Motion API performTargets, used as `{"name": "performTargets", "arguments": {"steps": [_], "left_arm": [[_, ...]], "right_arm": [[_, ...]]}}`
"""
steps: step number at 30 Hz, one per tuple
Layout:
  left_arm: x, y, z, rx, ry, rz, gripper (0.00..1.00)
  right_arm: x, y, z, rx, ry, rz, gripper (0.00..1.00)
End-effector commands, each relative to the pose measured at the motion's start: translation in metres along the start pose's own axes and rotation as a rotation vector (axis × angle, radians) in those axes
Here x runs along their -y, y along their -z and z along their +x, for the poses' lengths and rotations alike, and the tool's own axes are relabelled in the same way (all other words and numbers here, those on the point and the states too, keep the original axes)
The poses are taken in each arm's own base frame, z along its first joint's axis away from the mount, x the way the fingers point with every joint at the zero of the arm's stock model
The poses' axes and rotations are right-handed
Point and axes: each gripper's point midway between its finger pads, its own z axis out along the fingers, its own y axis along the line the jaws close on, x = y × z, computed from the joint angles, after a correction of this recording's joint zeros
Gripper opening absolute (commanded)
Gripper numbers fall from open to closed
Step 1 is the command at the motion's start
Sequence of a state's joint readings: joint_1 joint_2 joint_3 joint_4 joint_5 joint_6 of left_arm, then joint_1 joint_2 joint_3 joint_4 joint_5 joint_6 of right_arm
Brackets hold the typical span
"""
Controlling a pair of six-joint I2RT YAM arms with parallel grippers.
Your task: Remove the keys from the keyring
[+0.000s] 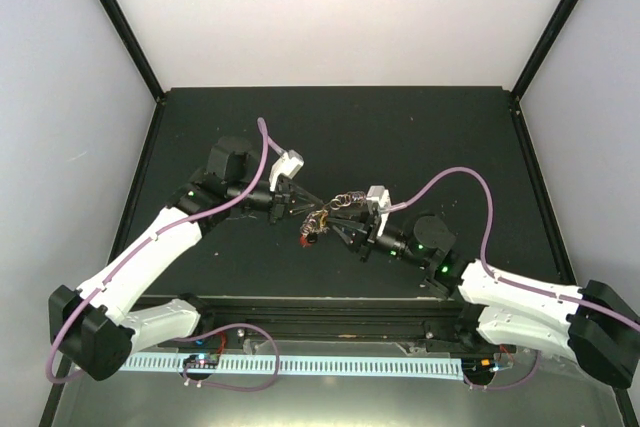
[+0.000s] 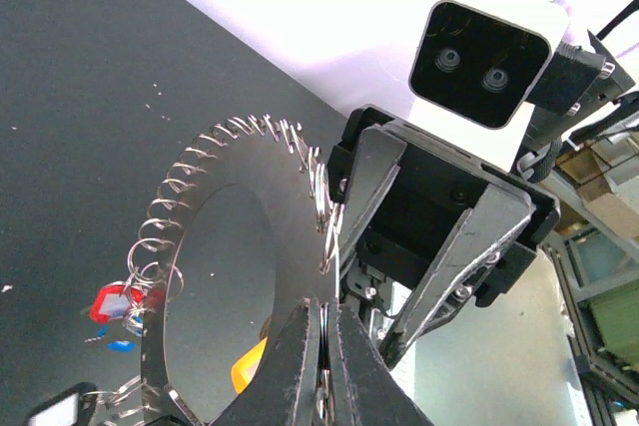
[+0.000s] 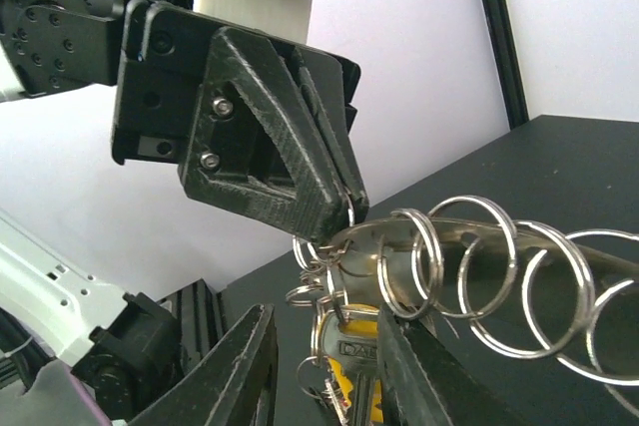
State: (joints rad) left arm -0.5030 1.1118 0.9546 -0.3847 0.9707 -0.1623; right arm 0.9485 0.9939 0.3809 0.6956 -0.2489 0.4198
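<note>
The keyring [image 2: 250,177] is a flat silvery ring plate with many small split rings along its rim, held up above the table. My left gripper [image 2: 324,366] is shut on its edge, and shows as black fingers [image 3: 300,177] in the right wrist view. Keys hang below the keyring: red and blue heads [image 2: 110,306], and a silvery key with a yellow head [image 3: 354,361]. My right gripper [image 3: 329,376] stands open around that yellow-headed key, with a gap on its left side. From above, the keyring [image 1: 338,205] sits between both grippers.
The black table [image 1: 420,137] spreads behind and beside the arms, with white walls around it. A black rail [image 1: 330,312] and the arm bases run along the near edge. Purple cables [image 1: 460,179] loop over both arms.
</note>
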Motion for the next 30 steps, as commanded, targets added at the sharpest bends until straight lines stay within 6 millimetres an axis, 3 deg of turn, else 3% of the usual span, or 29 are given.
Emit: {"name": "performTargets", "arguments": {"steps": [1,13,22,27,30], "left_arm": [[0.0193,0.0076,-0.0149,0.052,-0.077,0.063,0.01],[0.0211,0.0076,-0.0135,0.053,-0.077,0.074,0.02],[0.0221,0.0082,-0.0128,0.055,-0.080,0.077,0.02],[0.0215,0.0079,-0.0129,0.054,-0.077,0.075,0.02],[0.0217,0.0081,-0.0131,0.055,-0.077,0.074,0.08]], "right_arm": [[-0.0026,-0.0067,-0.0139,0.033,0.043,0.005,0.28],[-0.0077,-0.0138,-0.0156,0.033,0.052,-0.024,0.19],[-0.0003,-0.0156,-0.0147,0.041,0.044,0.015,0.02],[-0.0060,-0.0149,-0.0148,0.042,0.047,-0.017,0.01],[-0.0048,-0.0090,-0.0167,0.067,0.050,-0.006,0.01]]}}
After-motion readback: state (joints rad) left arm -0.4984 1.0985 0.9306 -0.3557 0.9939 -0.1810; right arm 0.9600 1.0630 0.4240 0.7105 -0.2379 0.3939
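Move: The yellow key hangs just inside the right gripper's partly open fingertips, about 1 cm ahead, 1 cm left and 1 cm below the hand point. The left fingertips, holding the keyring's edge, are roughly 3 cm to the right hand's left, 1 cm ahead and 2 cm higher; the ring plate's middle is some 3 cm ahead, 1 cm right and 3 cm down. From the left hand point, the yellow key lies about 2 cm right, level fore and aft, and 3 cm below. Ease the right gripper about 1 cm to the left and a touch forward, in under the left fingertips, without turning the wrist, and as it goes shut its fingers from roughly a third open to fully closed on the head of the yellow key beside its small ring. Hold the left gripper where it is, still pinching the edge of the keyring. ##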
